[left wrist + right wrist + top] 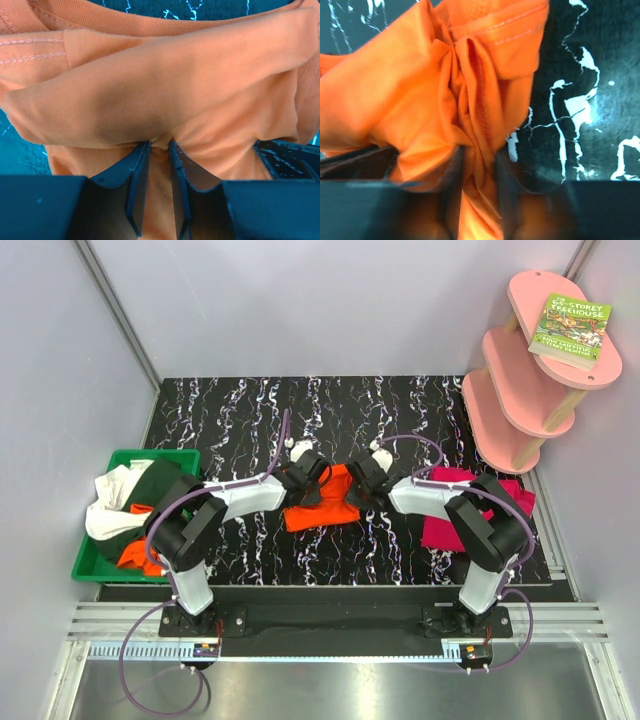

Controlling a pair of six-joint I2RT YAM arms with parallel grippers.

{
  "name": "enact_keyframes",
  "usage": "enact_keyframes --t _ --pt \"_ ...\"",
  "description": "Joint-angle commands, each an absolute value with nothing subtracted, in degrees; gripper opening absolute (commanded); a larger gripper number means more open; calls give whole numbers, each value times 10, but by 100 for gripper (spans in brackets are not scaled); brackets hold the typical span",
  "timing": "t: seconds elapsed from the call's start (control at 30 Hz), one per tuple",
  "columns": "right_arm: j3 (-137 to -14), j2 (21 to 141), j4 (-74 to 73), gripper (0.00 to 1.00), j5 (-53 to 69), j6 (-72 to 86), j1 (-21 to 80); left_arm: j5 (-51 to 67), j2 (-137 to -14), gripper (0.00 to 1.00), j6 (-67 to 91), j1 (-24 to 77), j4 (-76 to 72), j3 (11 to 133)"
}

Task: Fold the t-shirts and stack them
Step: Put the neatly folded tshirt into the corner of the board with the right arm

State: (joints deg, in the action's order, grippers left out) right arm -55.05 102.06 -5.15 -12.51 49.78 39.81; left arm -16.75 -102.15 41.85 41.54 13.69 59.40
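Observation:
A bright orange t-shirt lies bunched at the middle of the black table. My left gripper is shut on its left part; the left wrist view shows the cloth pinched between the fingers. My right gripper is shut on its right part; the right wrist view shows gathered orange folds between blurred fingers. A magenta-pink t-shirt lies on the table at the right, partly under my right arm. White, dark green and orange shirts lie heaped in the green bin.
The green plastic bin sits at the table's left edge. A pink tiered shelf with a book on top stands at the back right. Grey walls close in on both sides.

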Motion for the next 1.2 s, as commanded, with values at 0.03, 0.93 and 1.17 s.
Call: enact_keyframes --t 0.03,0.93,1.17 --pt "-502 1049 -142 9 -137 504 399 -159 -1019 28 424 415 171 577" --pt "-672 801 -363 0 -332 359 420 -214 -793 65 450 415 214 535" --pt "-686 739 -444 0 -420 351 419 -201 -738 62 457 415 217 482"
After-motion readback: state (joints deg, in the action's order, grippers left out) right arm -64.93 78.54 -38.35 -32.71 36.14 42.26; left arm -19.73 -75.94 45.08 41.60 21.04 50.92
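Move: My right fingers are half open around the right edge of the folded orange t-shirt, whose middle lies about 7 cm to their left and level with them. The folded pink t-shirt is some 24 cm to the right and 3 cm back, and the pink shelf's lowest tier is about 28 cm right and 17 cm ahead. My left fingers rest in the orange t-shirt's cloth, almost over its middle. I shut my right fingers on the bunched right edge of the orange t-shirt, draw it back a couple of centimetres, then lift about 15 cm while carrying it some 9 cm right, towards the folded pink t-shirt, my fingertips swinging right and forward by roughly 25 degrees. My left hand opens as the lift begins, lets go of the cloth and rises about 10 cm, also easing left and back. ##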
